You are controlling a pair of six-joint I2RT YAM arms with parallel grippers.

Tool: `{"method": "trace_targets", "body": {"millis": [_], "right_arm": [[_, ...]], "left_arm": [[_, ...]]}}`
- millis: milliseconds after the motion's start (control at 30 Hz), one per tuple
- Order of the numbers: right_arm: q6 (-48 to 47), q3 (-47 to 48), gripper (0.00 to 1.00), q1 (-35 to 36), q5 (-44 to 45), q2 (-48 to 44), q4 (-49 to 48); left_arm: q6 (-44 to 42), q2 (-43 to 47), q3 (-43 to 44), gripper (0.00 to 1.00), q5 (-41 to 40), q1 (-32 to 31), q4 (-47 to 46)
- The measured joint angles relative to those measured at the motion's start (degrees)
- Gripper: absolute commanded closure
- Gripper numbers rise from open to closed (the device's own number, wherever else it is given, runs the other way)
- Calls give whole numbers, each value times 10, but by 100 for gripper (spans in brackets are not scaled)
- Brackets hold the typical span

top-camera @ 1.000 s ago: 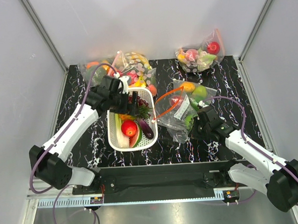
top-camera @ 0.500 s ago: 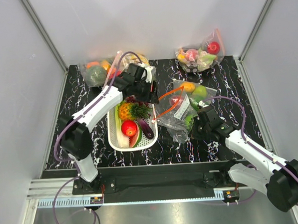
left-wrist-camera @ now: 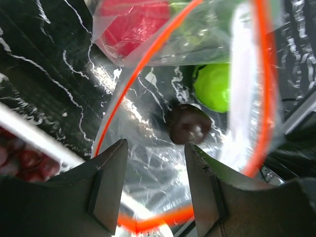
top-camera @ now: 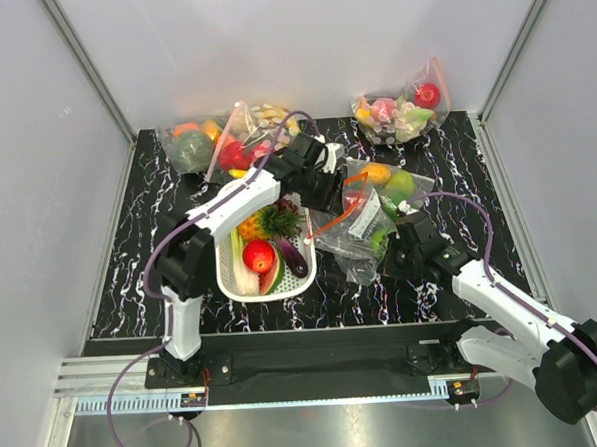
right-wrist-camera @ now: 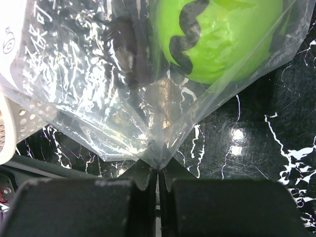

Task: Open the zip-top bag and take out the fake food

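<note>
The zip-top bag point(top-camera: 351, 231) lies right of the white basket, its orange-red zip mouth open. My left gripper point(top-camera: 329, 189) is open and empty over that mouth. In the left wrist view its jaws point(left-wrist-camera: 155, 148) straddle the zip strip point(left-wrist-camera: 148, 52), with a green fruit point(left-wrist-camera: 213, 86), a dark round piece point(left-wrist-camera: 190, 126) and a red fruit point(left-wrist-camera: 131, 22) inside. My right gripper point(top-camera: 388, 256) is shut on the bag's bottom corner point(right-wrist-camera: 157, 155), below a green fruit point(right-wrist-camera: 222, 34). The pineapple point(top-camera: 260, 223) and a red round fruit point(top-camera: 258, 256) lie in the basket.
The white basket point(top-camera: 254, 297) also holds a watermelon slice, an eggplant and a leek. A bag with an orange and a green apple point(top-camera: 389, 184) lies just behind the zip-top bag. More filled bags stand at the back left point(top-camera: 189, 144), back middle point(top-camera: 265, 120) and back right point(top-camera: 403, 108).
My left gripper has swung right from over the basket to the bag's mouth, leaving the pineapple in the basket. The right gripper has stayed shut on the bag's corner.
</note>
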State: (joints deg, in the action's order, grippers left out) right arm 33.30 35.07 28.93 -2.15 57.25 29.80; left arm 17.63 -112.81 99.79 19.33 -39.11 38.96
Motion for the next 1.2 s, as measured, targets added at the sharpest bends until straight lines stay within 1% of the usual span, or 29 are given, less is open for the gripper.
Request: {"method": "trace_targets", "body": {"millis": [200,300,467,700,967,1200], "right_arm": [[0,0,100,0,0,-3,0],[1,0,100,0,0,-3,0],[2,0,100,0,1,12,-1],[2,0,100,0,15,70,-9],[17,0,100,0,28,123,-54],[21,0,100,0,30,154,-84]], "left_arm": [[0,-70,10,47,5,-21,2],[0,-87,10,47,10,-31,5],[0,-89,10,47,20,-45,-1],[0,-89,10,47,47,-58,-6],[2,-92,10,47,75,-68,-14],[3,-116,10,47,73,-73,-14]]}}
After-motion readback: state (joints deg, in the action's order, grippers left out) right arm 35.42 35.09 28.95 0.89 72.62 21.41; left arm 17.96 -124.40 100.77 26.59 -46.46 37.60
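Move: The dark brown fruit left in the open bag lies about 7 cm back, 8 cm to the right and 11 cm below the left hand. Beside it, the bag's green ball is some 9 cm back and 12 cm right of that hand; the red fruit beyond is 2 cm ahead and 6 cm right, at similar depth. From the right hand, which pinches the bag's near corner, the dark fruit is about 6 cm ahead, 7 cm left and the ball 6 cm ahead, 2 cm left, both roughly 4 cm lower. Down first, then back and to the right, and at the end down again, the left hand reaches past the orange zip into the bag towards the dark fruit, sinking about 8 cm in all, its half-open fingers unchanged and tilting back slightly. From midway the right hand, still pinching the corner, lowers it about 5 cm and then eases forward some 2 cm towards the ball. ##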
